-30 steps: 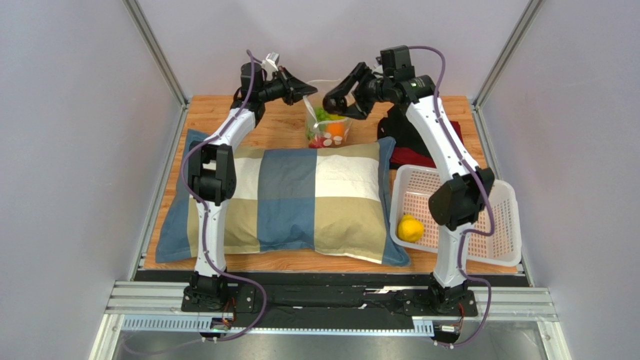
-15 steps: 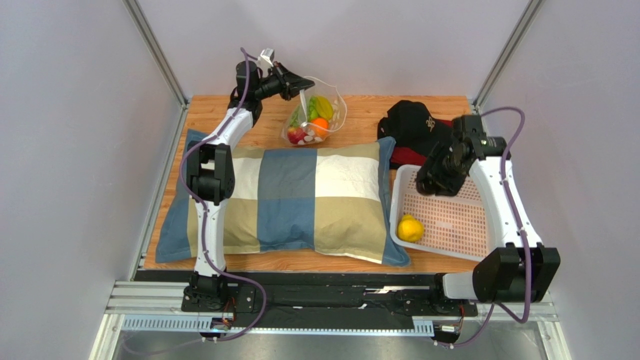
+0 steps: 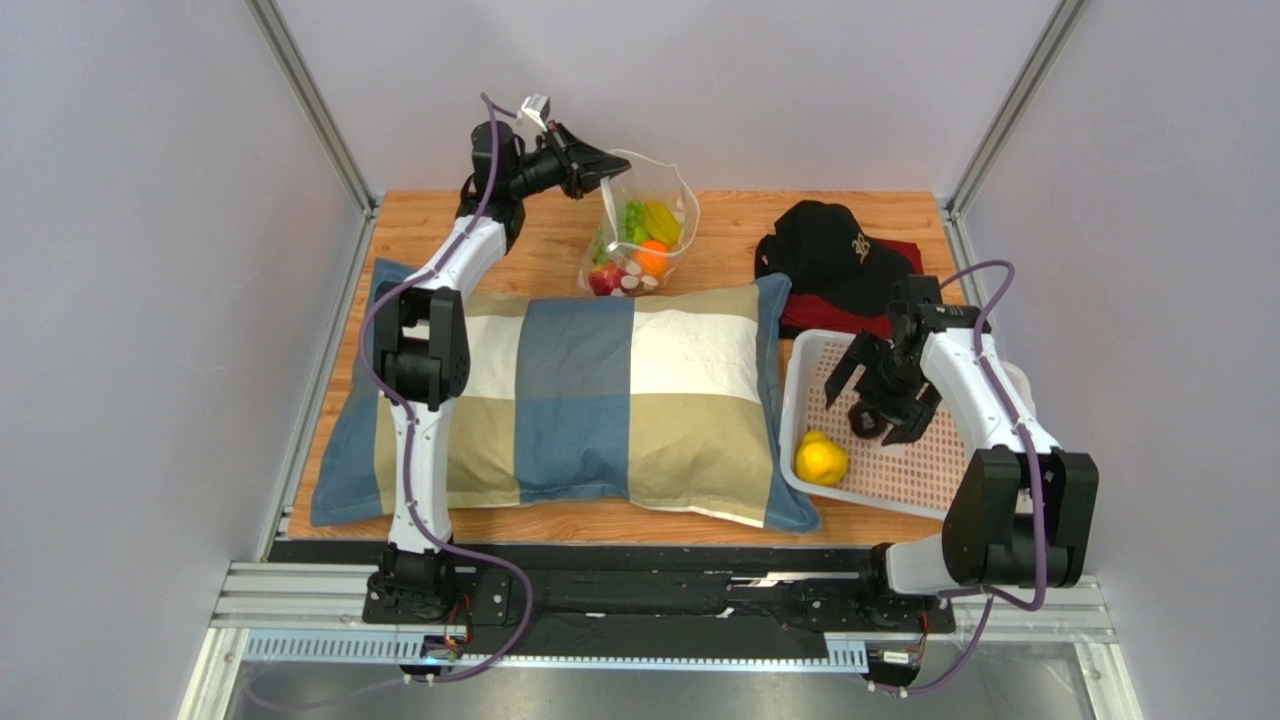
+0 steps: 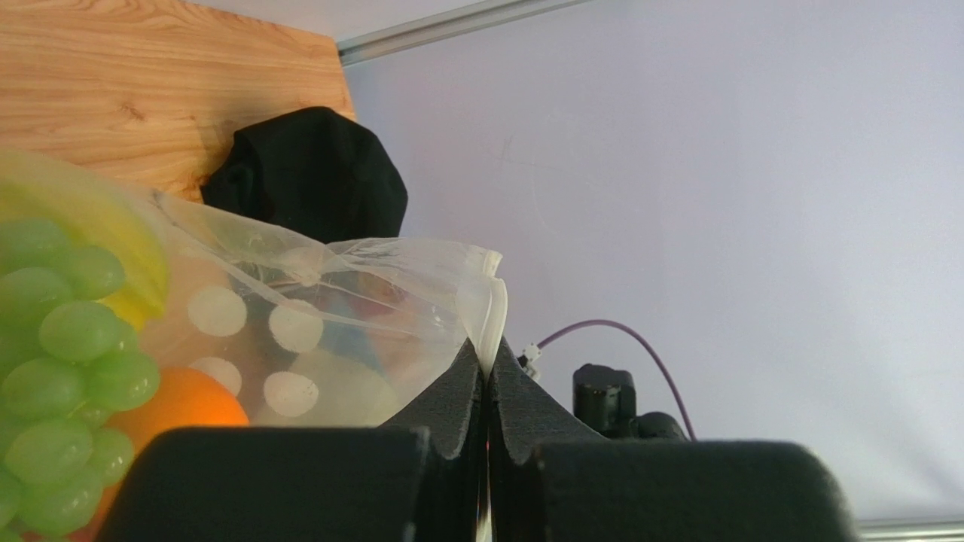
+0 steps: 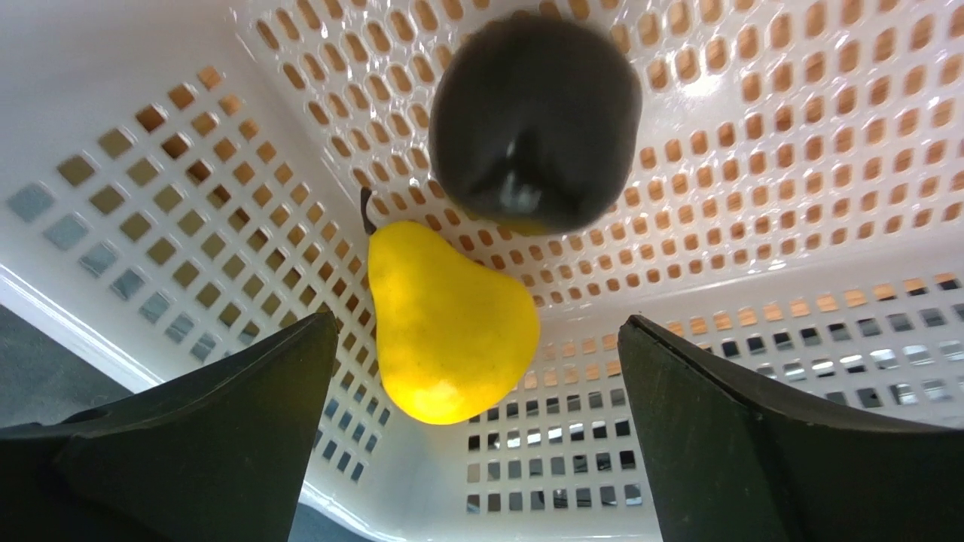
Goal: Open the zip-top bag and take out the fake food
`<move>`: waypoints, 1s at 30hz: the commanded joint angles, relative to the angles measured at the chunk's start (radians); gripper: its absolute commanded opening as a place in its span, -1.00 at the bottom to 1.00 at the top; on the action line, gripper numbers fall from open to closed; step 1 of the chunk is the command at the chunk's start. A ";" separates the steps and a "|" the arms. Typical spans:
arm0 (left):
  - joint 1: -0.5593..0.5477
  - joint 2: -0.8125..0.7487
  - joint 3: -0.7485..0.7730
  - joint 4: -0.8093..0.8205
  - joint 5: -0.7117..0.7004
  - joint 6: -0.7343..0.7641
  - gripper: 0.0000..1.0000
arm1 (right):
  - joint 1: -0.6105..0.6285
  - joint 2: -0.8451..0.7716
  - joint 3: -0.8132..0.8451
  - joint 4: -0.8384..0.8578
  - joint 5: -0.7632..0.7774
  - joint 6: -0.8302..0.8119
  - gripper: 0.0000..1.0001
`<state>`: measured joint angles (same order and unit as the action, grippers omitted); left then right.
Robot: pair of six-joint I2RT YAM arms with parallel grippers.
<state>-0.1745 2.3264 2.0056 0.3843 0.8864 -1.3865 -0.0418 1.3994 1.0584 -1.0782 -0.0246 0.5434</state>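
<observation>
The zip-top bag, clear with white dots, hangs over the table's far middle, its mouth gaping. My left gripper is shut on the bag's rim; in the left wrist view the pinched plastic edge rises from the closed left gripper. Green grapes and an orange show through the bag. My right gripper stands open and empty, low inside the white basket. Below the right gripper lie a yellow fruit and a dark purple-brown fruit.
A large checked pillow covers the table's middle. A black cap rests on a red cloth behind the basket. The yellow fruit sits at the basket's near left corner. Walls and frame posts close in both sides.
My right arm swung from the bag down into the basket and its jaws opened; a dark fruit now lies there. The left gripper kept its hold on the bag, which swayed.
</observation>
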 commanded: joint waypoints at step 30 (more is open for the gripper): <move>-0.097 -0.007 -0.067 0.196 -0.035 -0.077 -1.00 | 0.471 0.713 1.049 0.425 -0.152 -0.152 -0.33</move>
<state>-0.2680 2.3268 1.9099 0.5076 0.8703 -1.4353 0.4210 2.1220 2.0953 -0.7578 -0.1776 0.4301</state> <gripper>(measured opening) 0.000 0.326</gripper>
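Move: The orange in the open bag lies about 24 cm ahead of the empty right hand, 29 cm to its left and some 4 cm lower. From that hand the grapes are roughly 30 cm ahead and 31 cm left, the apple 21 cm ahead and 36 cm left. The just-dropped dark fruit sits in the basket close under it, about 2 cm back, 1 cm right and 6 cm down. From the left hand, the orange is some 10 cm back, 4 cm right and 23 cm down. With the bag's rim still pinched in its shut fingers, the left hand draws the bag about 5 cm right, some 3 cm back and slightly down. The right hand swings out of the basket, some 25 cm forward and as far left, rising 16 cm before dipping 6 cm to the bag's mouth, while its fingers tilt from straight down to forward-left by about 50 degrees and narrow to a third open around nothing. ##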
